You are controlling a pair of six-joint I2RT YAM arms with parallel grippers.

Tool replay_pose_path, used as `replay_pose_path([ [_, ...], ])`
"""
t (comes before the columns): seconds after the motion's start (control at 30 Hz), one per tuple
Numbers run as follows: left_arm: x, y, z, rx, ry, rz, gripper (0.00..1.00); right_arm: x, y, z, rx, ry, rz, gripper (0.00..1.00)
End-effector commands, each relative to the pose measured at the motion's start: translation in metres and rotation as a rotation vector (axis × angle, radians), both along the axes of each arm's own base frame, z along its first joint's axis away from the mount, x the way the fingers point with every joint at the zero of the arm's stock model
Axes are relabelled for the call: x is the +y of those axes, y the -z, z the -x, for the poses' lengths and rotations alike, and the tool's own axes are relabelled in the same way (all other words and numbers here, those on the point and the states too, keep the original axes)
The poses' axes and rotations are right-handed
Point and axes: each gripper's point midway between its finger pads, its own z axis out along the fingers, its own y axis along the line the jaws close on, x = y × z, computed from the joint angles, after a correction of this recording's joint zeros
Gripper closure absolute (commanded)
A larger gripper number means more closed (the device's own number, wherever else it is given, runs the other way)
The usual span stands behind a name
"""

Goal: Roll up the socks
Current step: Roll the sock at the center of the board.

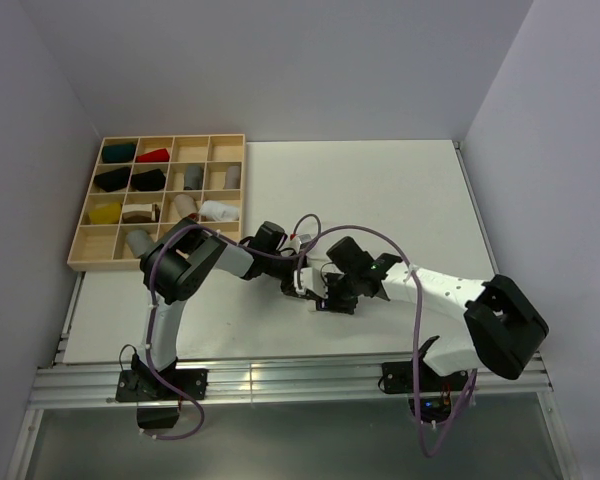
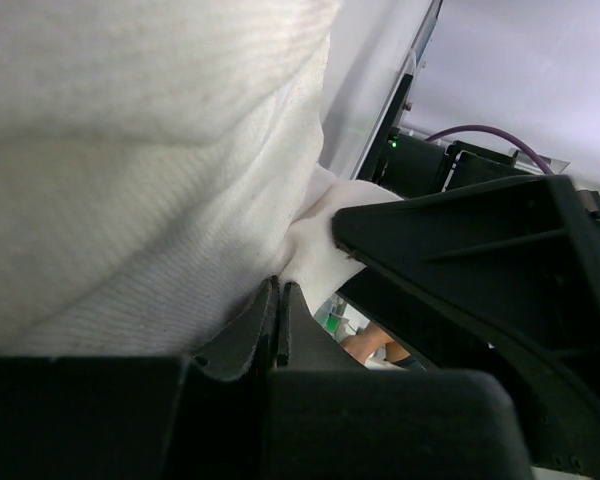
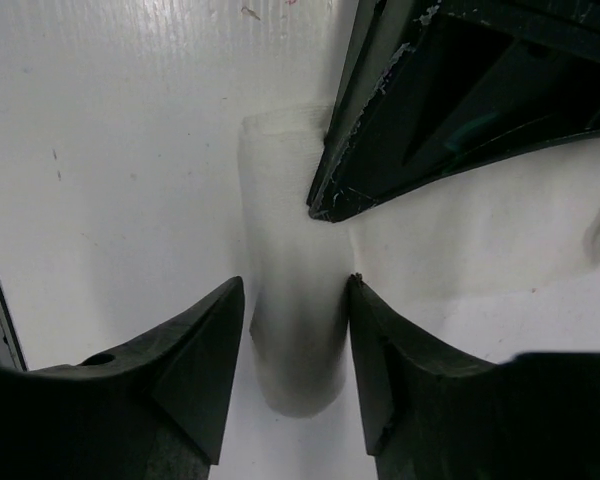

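A plain white sock [image 3: 295, 340] lies on the white table as a soft tube, its rounded end toward the right wrist camera. My right gripper [image 3: 295, 285] is open and straddles it: the right fingertip touches its side and the left stands a little off. The far end of the sock sits under my left gripper's black fingers [image 3: 430, 110]. In the left wrist view the sock's ribbed fabric [image 2: 130, 150] fills the upper left, and my left gripper [image 2: 278, 290] is shut, pinching that fabric at its tips. Both grippers meet mid-table [image 1: 310, 290].
A wooden compartment tray [image 1: 160, 137] stands at the back left, with rolled cloth bundles in red, yellow, green, black, grey and white. The right gripper's black body [image 2: 480, 250] is close beside the left one. Cables loop over both arms.
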Motion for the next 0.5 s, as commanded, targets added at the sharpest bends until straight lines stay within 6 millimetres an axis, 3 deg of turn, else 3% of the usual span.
replay_pose_path([
  [0.0, 0.011, 0.032, 0.002, 0.006, -0.018, -0.096, 1.0, 0.004, 0.008, -0.003, -0.01, 0.003, 0.009, 0.48],
  [0.23, 0.01, 0.031, 0.003, 0.003, -0.006, -0.086, 1.0, 0.005, 0.019, -0.002, 0.03, 0.011, 0.034, 0.58],
  [0.37, 0.01, 0.029, -0.004, -0.048, -0.017, -0.099, 1.0, 0.01, 0.019, 0.006, 0.118, 0.004, 0.024, 0.76],
  [0.47, 0.008, 0.023, -0.017, -0.135, -0.053, -0.111, 0.94, 0.007, 0.023, 0.014, 0.245, -0.001, 0.059, 0.81],
])
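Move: Just beneath the right hand, some 2 cm down and 1 cm to its left, lies the white sock's folded near end, running left-right between the open fingers. The flat part of the sock stretches away from it, its middle about 6 cm ahead and 2 cm left of the right hand. The left gripper's shut tips sit about 4 cm left and 1 cm ahead of the right hand. From the left hand, the folded end is roughly 3 cm to the right, 1 cm back and 1 cm lower. Sinking almost straight down about 2 cm, the right hand brings its fingers astride the folded end of the sock and closes them from over half open to a quarter, pinching the fabric from its near and far sides. Its wrist barely tilts, about 5 degrees. The left hand stays put, its shut fingertips still against the sock beside the pinch. ##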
